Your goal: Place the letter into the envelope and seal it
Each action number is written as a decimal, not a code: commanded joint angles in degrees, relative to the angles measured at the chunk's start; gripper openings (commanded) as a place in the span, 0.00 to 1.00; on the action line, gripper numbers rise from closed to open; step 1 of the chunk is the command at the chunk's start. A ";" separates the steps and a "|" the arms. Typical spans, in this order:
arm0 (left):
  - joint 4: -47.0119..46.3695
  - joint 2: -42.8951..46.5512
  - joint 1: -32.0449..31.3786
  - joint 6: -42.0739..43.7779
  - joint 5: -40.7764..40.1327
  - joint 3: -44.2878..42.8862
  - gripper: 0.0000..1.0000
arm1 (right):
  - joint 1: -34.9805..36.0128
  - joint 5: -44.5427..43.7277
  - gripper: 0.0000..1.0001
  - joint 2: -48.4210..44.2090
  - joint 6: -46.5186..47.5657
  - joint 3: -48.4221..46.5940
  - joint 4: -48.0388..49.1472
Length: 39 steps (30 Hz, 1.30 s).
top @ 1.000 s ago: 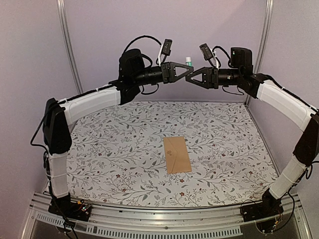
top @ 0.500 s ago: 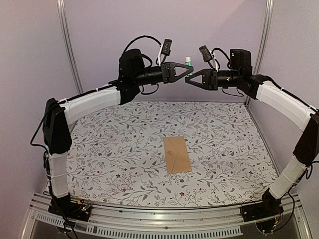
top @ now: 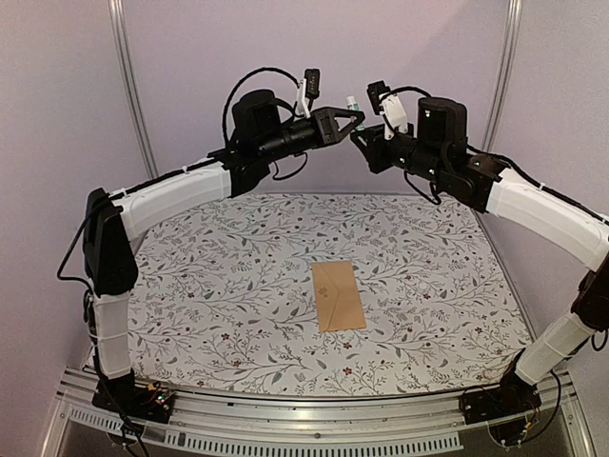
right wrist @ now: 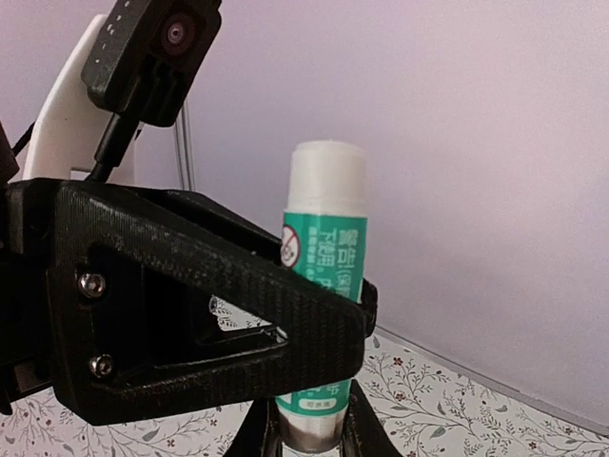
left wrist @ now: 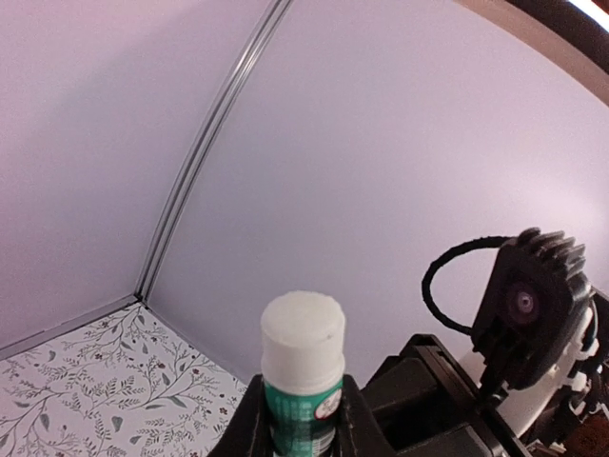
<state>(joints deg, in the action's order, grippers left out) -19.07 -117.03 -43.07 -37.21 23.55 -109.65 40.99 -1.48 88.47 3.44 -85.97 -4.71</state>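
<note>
The tan envelope lies flat on the floral table, lengthwise toward me. The cream letter is not in view. Both grippers are raised high at the back of the table, meeting on a green glue stick with a white cap. My left gripper is shut on the stick's green body, with the cap standing above its jaws. My right gripper is shut on the stick's white bottom end. The left gripper's black finger crosses in front of the stick in the right wrist view.
The floral tablecloth covers the table. Lilac walls with metal posts close in the back and sides. An aluminium rail runs along the near edge by the arm bases.
The right wrist has swung left and turned, closing in under the glue stick. The left gripper has risen slightly. The envelope has not moved.
</note>
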 commanded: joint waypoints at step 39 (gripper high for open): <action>14.26 5.56 0.99 17.95 27.71 5.76 0.00 | -15.58 61.04 0.53 3.54 -8.59 -10.55 -12.67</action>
<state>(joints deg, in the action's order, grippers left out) -6.55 -112.38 -41.60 -20.43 49.45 -102.98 25.47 54.13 91.98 -2.26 -97.12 -20.14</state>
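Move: The glue stick stands upright between the fingers of both grippers: its middle is about 1 cm above the left hand and some 4 cm above the right, which grips its lower end while the white cap points up. The envelope lies on the table roughly 40 cm below the hands, some 12 cm back and about 2 cm to the left of them. Open the right gripper to let go of the stick's lower end and pull it about 6 cm right and up, then swing it back left and down over the cap, turning some 40 degrees counter-clockwise, fingers open. Keep the left grip on the stick and bring it about 7 cm back and 5 cm down, turning it clockwise. ##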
